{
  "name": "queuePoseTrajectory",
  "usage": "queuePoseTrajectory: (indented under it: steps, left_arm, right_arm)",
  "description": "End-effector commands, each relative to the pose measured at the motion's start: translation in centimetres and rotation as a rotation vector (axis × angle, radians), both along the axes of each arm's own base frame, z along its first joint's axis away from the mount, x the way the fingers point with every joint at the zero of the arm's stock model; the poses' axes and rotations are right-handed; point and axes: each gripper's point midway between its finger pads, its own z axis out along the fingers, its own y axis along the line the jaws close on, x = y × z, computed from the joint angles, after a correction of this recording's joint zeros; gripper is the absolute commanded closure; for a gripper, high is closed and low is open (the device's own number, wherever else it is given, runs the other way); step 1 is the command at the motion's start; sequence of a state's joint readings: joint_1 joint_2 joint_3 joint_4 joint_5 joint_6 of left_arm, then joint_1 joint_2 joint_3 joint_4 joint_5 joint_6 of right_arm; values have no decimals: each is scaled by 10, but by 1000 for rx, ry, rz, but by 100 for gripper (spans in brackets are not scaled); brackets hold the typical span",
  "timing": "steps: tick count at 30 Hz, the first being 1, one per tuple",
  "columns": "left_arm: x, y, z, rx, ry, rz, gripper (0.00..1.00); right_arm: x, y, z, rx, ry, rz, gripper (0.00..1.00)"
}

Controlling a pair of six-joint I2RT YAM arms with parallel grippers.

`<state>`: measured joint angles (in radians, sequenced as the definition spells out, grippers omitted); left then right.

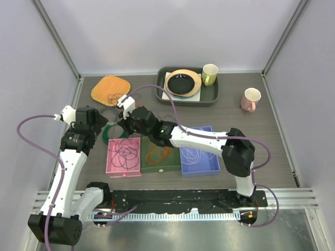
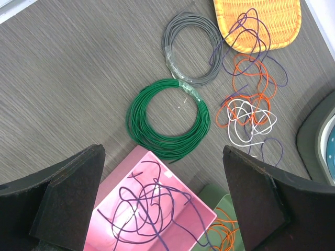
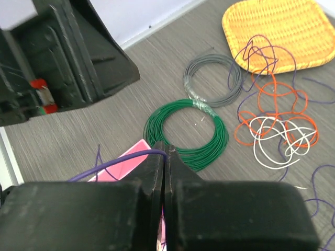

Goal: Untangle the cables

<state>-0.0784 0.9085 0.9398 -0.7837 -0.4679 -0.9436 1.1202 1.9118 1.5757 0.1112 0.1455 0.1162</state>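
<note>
A tangle of thin orange, purple and white cables lies on the table beside a wicker mat; it also shows in the right wrist view. My right gripper is shut on a purple cable and holds it over the pink tray. In the top view it sits at the pink tray's far edge. My left gripper is open and empty above the pink tray, which holds a loose purple cable. In the top view it is left of the right gripper.
A green coil and a grey coil lie near the tangle. A green tray holds orange cable and a blue tray holds white cable. At the back stand a dark tray with a plate, a yellow mug and a pink mug.
</note>
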Motion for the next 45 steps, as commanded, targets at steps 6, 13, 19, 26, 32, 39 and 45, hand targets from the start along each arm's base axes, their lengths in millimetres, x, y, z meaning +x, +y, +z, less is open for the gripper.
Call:
queuePoseTrajectory:
  steps: [6,13,19,26,32,39,45]
  left_arm:
    - [2,6,2,7,-26,36,0]
    - [6,3,5,3,-37,21,0]
    - [5,2,6,-3,-48,12,0]
    - [7,0,8,-6,-52,4,0]
    - [6,0,10,-7,-60,1,0]
    - [7,-2,11,-14,-64,-12,0]
    - [9,-7,12,-23,-71,-41,0]
  right_arm:
    - [-6,8,-29,-22,14,-19,99]
    - [-26,10,-81,-142,25,-6,99]
    - [-48,29,-119,-235,42,70,99]
    - [-46,28,-140,-310,53,27,94]
    - [-46,23,-118,-300,35,28,65]
    - [-53,10,-105,-347,53,43,50]
    - [-58,0,-86,-394,45,74,44]
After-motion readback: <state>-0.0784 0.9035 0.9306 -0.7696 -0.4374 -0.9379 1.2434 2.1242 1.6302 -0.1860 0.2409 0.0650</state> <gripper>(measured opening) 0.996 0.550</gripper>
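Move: The right hand holds a purple cable high over the pink box, whose middle is about 21 cm below, 6 cm back and roughly 2 cm to its left. The green coil lies about 4 cm ahead and 6 cm to the left of this hand, and the green box some 6 cm back and 13 cm to its right. From the left hand, the pink box is about 12 cm to the right, 5 cm back and 17 cm below. Still pinching the purple cable, the right hand lowers it some 18 cm into the pink box, drawing back about 5 cm as it sinks while the fingers tip down by roughly 25 degrees. At the bottom the fingers open to about half to let the cable go, and the hand rises about 2 cm. ##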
